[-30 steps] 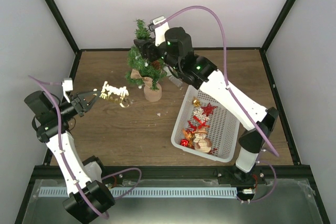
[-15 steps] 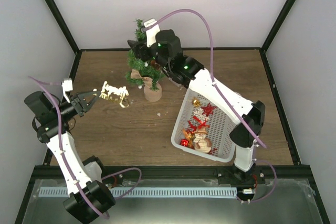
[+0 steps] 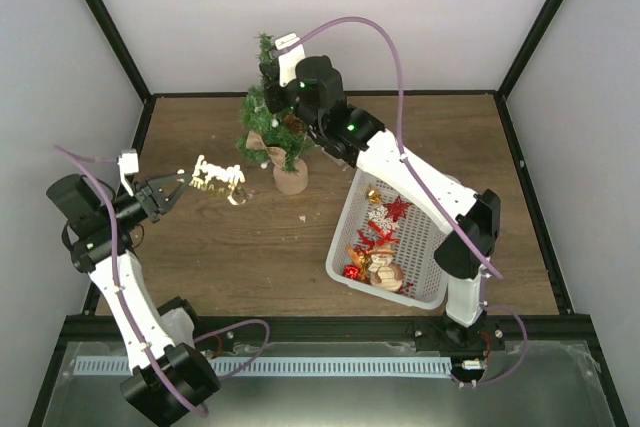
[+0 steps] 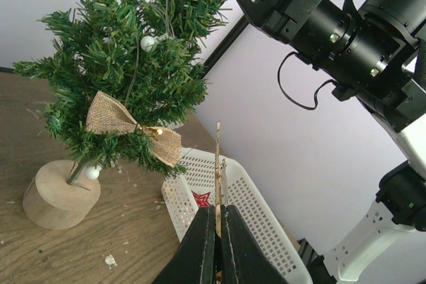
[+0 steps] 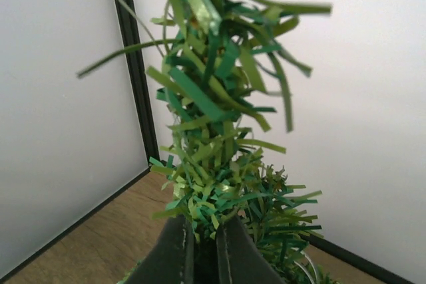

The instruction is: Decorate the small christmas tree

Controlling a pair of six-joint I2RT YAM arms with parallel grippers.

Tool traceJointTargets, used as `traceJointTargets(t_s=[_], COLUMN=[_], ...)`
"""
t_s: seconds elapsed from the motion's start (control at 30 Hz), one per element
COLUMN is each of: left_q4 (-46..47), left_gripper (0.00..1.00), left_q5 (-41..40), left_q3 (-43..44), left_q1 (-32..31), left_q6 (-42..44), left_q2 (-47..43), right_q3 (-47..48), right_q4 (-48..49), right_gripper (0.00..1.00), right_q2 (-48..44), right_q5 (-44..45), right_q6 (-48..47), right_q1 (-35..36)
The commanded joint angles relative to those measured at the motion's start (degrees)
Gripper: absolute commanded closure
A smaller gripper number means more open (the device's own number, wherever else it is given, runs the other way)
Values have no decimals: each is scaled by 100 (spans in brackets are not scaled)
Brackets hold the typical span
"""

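Note:
The small christmas tree (image 3: 265,122) stands at the back of the table on its round tan base (image 3: 291,180), with a burlap bow (image 4: 130,124) and white beads on its branches. My right gripper (image 3: 273,75) is at the treetop, shut on the upper stem, and green needles (image 5: 219,104) rise between its fingers (image 5: 178,247). Left of the tree, above the table, my left gripper (image 3: 183,188) is shut on a flat gold ornament (image 3: 218,178). The left wrist view shows the ornament (image 4: 217,164) edge-on, sticking up from the shut gripper (image 4: 217,209).
A white perforated basket (image 3: 432,237) lies right of the tree, holding a red star (image 3: 397,209), a white snowflake, a snowman figure (image 3: 383,269) and small baubles. Black frame posts and white walls enclose the wooden table (image 3: 230,257). The right arm (image 3: 400,162) arches over the basket.
My right gripper moved slightly left at the treetop and closed on the upper stem. The left arm and its gold ornament stayed put.

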Motion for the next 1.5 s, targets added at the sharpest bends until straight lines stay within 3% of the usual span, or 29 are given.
traceJointTargets(t_s=[0.0, 0.27, 0.47, 0.6, 0.9, 1.47], left_q4=[164, 155, 173, 201, 274, 360], left_gripper=[100, 100, 100, 100, 100, 100], left_q5=[740, 773, 789, 797, 802, 949], left_q3=[-62, -54, -62, -100, -150, -227], left_q1=[38, 40, 40, 40, 42, 45], left_q6=[-52, -54, -53, -60, -110, -69], left_q2=[-56, -41, -43, -63, -113, -247], right_q3=[218, -329, -268, -3, -419, -671], right_q4=[105, 448, 156, -309, -747, -888], right_gripper=[99, 99, 99, 99, 99, 98], right_q2=[-169, -589, -851, -855, -1212, -1575], right_q5=[-126, -1171, -3220, -4395, -6371, -7434], right_q6=[-73, -104, -350, -889, -2346, -2559], right_q1=[-65, -423, -932, -1061, -1054, -1373])
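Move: The right hand already grips the treetop; the golden ornament in the left fingers lies about 20 cm back, 10 cm left and 12 cm lower. The tree's wooden base is some 33 cm below the right hand, 3 cm right and 2 cm back; the basket is 28 cm right, 19 cm back and 32 cm down. From the left hand, the ornament sits about 6 cm right and 2 cm ahead, roughly level. Keeping its pinch, the right hand draws the treetop back about 14 cm towards the ornament, turning counter-clockwise nearly 60 degrees. ##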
